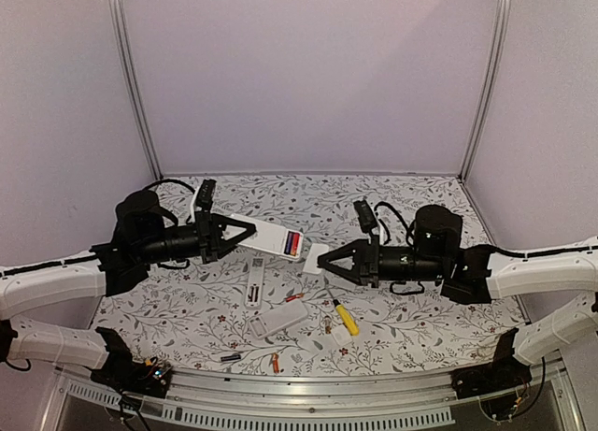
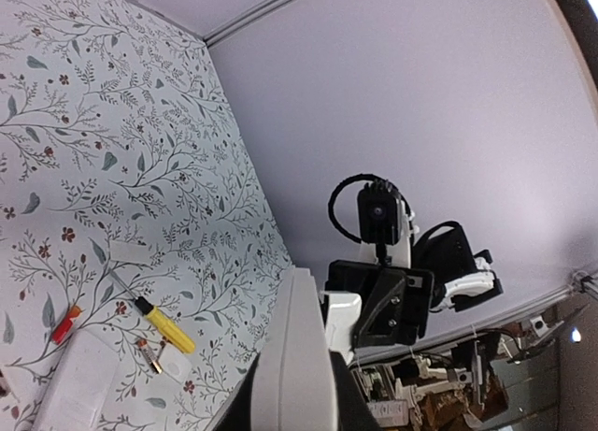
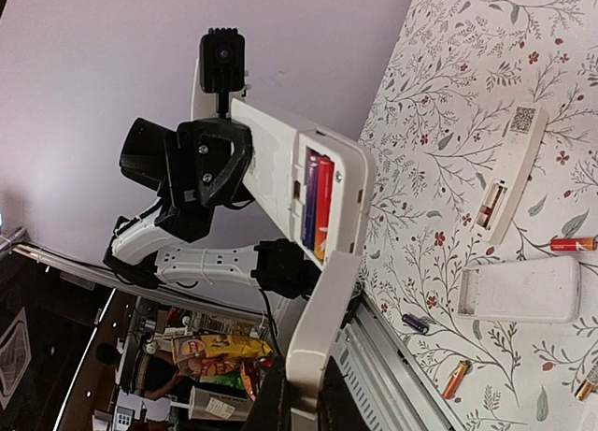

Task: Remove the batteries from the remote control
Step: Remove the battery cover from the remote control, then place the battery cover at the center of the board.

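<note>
My left gripper (image 1: 245, 229) is shut on a white remote control (image 1: 269, 236) and holds it above the table. Its back faces the right arm with the compartment open. Two batteries (image 1: 293, 243), one red and one dark blue, sit side by side in that compartment, also visible as batteries (image 3: 318, 202) in the right wrist view. My right gripper (image 1: 325, 262) is shut on a small white cover plate (image 1: 316, 257), just right of the remote's end. In the left wrist view the remote control (image 2: 294, 356) appears edge-on.
On the table lie a slim white remote (image 1: 254, 284), a wider white remote (image 1: 278, 319), a yellow-handled screwdriver (image 1: 345, 317) and another cover plate (image 1: 338, 338). Loose cells lie nearby: red (image 1: 294, 297), dark (image 1: 230, 357), orange (image 1: 275, 362). The table's front rail (image 1: 308, 394) is close.
</note>
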You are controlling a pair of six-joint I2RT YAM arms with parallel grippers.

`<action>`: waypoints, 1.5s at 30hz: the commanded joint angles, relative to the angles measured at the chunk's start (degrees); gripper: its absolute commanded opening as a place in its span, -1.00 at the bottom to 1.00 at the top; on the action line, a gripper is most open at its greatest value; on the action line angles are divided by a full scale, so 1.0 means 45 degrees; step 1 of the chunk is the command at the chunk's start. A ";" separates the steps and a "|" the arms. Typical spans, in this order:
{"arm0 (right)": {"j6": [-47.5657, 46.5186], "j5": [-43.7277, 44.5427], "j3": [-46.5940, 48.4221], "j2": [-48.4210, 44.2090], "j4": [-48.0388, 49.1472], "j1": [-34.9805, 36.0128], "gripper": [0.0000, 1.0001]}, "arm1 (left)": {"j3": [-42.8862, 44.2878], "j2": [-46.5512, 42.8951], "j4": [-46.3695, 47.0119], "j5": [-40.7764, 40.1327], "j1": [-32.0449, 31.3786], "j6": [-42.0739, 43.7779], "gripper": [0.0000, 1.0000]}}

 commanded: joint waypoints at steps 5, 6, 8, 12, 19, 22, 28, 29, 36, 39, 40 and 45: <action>-0.0446 0.1317 -0.0239 -0.1109 -0.2364 -0.0458 -1.00 | -0.0487 -0.0792 -0.0538 0.0286 0.0760 0.0187 -1.00; -0.0560 0.1633 -0.0184 -0.1234 -0.3066 -0.0563 -1.00 | -0.0542 -0.0908 -0.0660 0.0314 0.0783 0.0232 -1.00; -0.0754 0.2357 -0.0026 -0.1375 -0.4599 -0.0730 -1.00 | -0.0653 -0.1190 -0.0938 0.0374 0.0840 0.0406 -1.00; -0.1475 0.3934 0.0436 -0.1381 -0.7340 -0.0847 -1.00 | -0.0988 -0.1720 -0.1612 0.0307 0.0873 0.0575 -1.00; -0.2034 0.5417 0.0722 -0.0684 -0.9189 -0.0934 -1.00 | -0.1537 -0.2054 -0.2661 0.0141 0.0841 0.0706 -1.00; -0.2068 0.5828 0.0876 -0.0107 -0.9511 -0.1021 -1.00 | -0.1784 -0.2161 -0.2692 0.0172 0.0765 0.0623 -1.00; -0.2139 0.6798 0.1693 0.1756 -1.0611 -0.1063 -1.00 | -0.2195 -0.2246 -0.2897 0.0003 0.0322 0.0485 -1.00; -0.2149 0.6891 0.1800 0.1957 -1.0698 -0.1063 -1.00 | -0.2223 -0.2238 -0.2981 -0.0119 0.0125 0.0489 -1.00; -0.2394 0.6960 0.2581 0.3000 -1.0937 -0.1082 -0.62 | -0.2440 -0.1875 -0.3063 -0.0380 -0.0658 0.0533 -1.00; -0.2515 0.6967 0.2707 0.3096 -1.1018 -0.1077 -0.33 | -0.2450 -0.1670 -0.3097 -0.0502 -0.0883 0.0630 -1.00; -0.2539 0.6993 0.2723 0.3088 -1.1079 -0.1077 -0.29 | -0.2450 -0.1616 -0.3091 -0.0551 -0.0953 0.0658 -1.00; -0.3005 0.6725 0.2570 0.2762 -1.1239 -0.1053 -0.25 | -0.2494 -0.1280 -0.3102 -0.0610 -0.1368 0.0763 -1.00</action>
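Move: The right hand grips the already removed battery cover; the bare table spot it heads for lies about 7 cm ahead, 8 cm to its right and 22 cm below. Around that spot, at table height, the screwdriver lies 1 cm ahead and 6 cm right of the hand, and the flat cover 12 cm ahead and 5 cm right. From the left hand, which holds the opened remote, the emptied remote lies 6 cm back, 4 cm right and some 24 cm down, the slim remote 5 cm ahead and 2 cm left. The right hand carries the battery cover away from the opened remote, about 17 cm down, 10 cm right and 7 cm forward, swinging its fingers from pointing left to steeply down by over 50 degrees, then stops low beside the screwdriver and opens part way to let go of the cover. Meanwhile the left hand keeps its grip on the remote, first easing a few centimetres left, then sinking about 10 cm and drawing back 5 cm, tipping the remote's battery end down as it comes over the emptied remote. ##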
